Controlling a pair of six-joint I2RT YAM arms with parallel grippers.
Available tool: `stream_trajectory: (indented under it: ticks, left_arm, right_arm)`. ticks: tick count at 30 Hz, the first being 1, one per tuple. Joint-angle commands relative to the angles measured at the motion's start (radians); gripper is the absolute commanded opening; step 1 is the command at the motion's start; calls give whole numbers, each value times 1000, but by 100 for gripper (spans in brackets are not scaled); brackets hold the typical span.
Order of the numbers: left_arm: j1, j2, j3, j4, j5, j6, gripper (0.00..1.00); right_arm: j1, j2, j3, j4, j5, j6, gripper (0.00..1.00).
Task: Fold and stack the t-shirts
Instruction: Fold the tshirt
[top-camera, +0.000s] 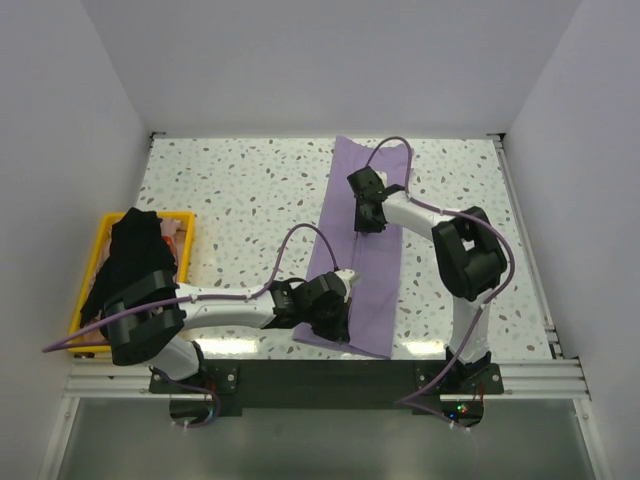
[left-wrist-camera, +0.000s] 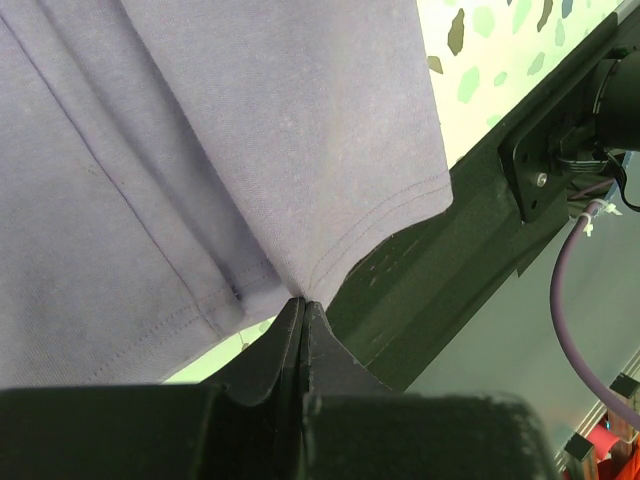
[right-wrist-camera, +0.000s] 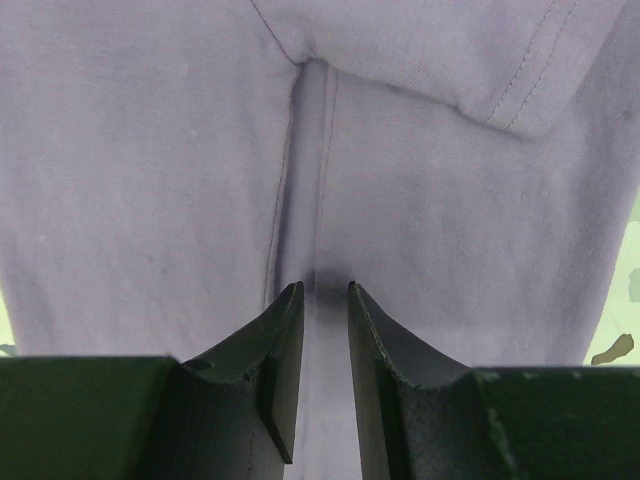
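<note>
The pale lavender t-shirt (top-camera: 375, 275) lies folded into a long narrow strip from the table's far centre to its near edge. My left gripper (top-camera: 335, 322) is at the strip's near end, shut on the hem (left-wrist-camera: 302, 298); the shirt (left-wrist-camera: 250, 130) hangs from it. My right gripper (top-camera: 368, 218) is on the strip's far half. Its jaws (right-wrist-camera: 326, 290) stand a narrow gap apart with a ridge of the shirt (right-wrist-camera: 150, 150) running into that gap. The black t-shirt (top-camera: 135, 260) is heaped in the yellow crate (top-camera: 187, 240) at the left.
The speckled tabletop (top-camera: 240, 190) is walled by white panels at the back and sides. A black mounting rail (top-camera: 330, 375) runs along the near edge and also shows in the left wrist view (left-wrist-camera: 440, 270). Purple cables (top-camera: 300, 235) loop over both arms.
</note>
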Motion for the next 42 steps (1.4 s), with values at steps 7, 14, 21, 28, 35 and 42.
stream_trajectory:
  ticks: [7, 14, 21, 28, 35, 42]
  left_arm:
    - [-8, -10, -21, 37, 5, -14, 0]
    - [-8, -12, -27, 38, 3, -12, 0]
    - [-8, -16, -32, 41, 6, -14, 0]
    - [-8, -36, -43, 37, -3, -23, 0]
    - [-8, -50, -54, 23, -17, -31, 0]
    - [-8, -58, -60, 15, -23, -32, 0]
  right_arm:
    - [8, 10, 43, -30, 66, -12, 24]
    - [9, 4, 55, -41, 64, -12, 14]
    - [6, -22, 78, -54, 47, -12, 7]
    - [8, -35, 107, -62, 21, -14, 6]
    - [9, -36, 123, -64, 9, -14, 6]
    - [8, -18, 130, -61, 0, -12, 6]
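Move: The right gripper hovers part-open right over the middle seam of the t-shirt, cloth about 1 cm below. The left half's folded edge runs some 1 cm to its left, and the sleeve's hem corner sits about 5 cm ahead and 5 cm right. The left gripper already pinches the near hem's inner corner; from it the seam spot is roughly 28 cm ahead and 5 cm right, and the hem's outer right corner about 10 cm right and 3 cm back. Dip the right gripper about 1 cm onto the seam and shut its fingers to pinch the cloth, then raise that pinch some 2 cm, easing slightly forward and left. Keep the left gripper shut on the hem and ease it about 1 cm left and 1 cm down. ##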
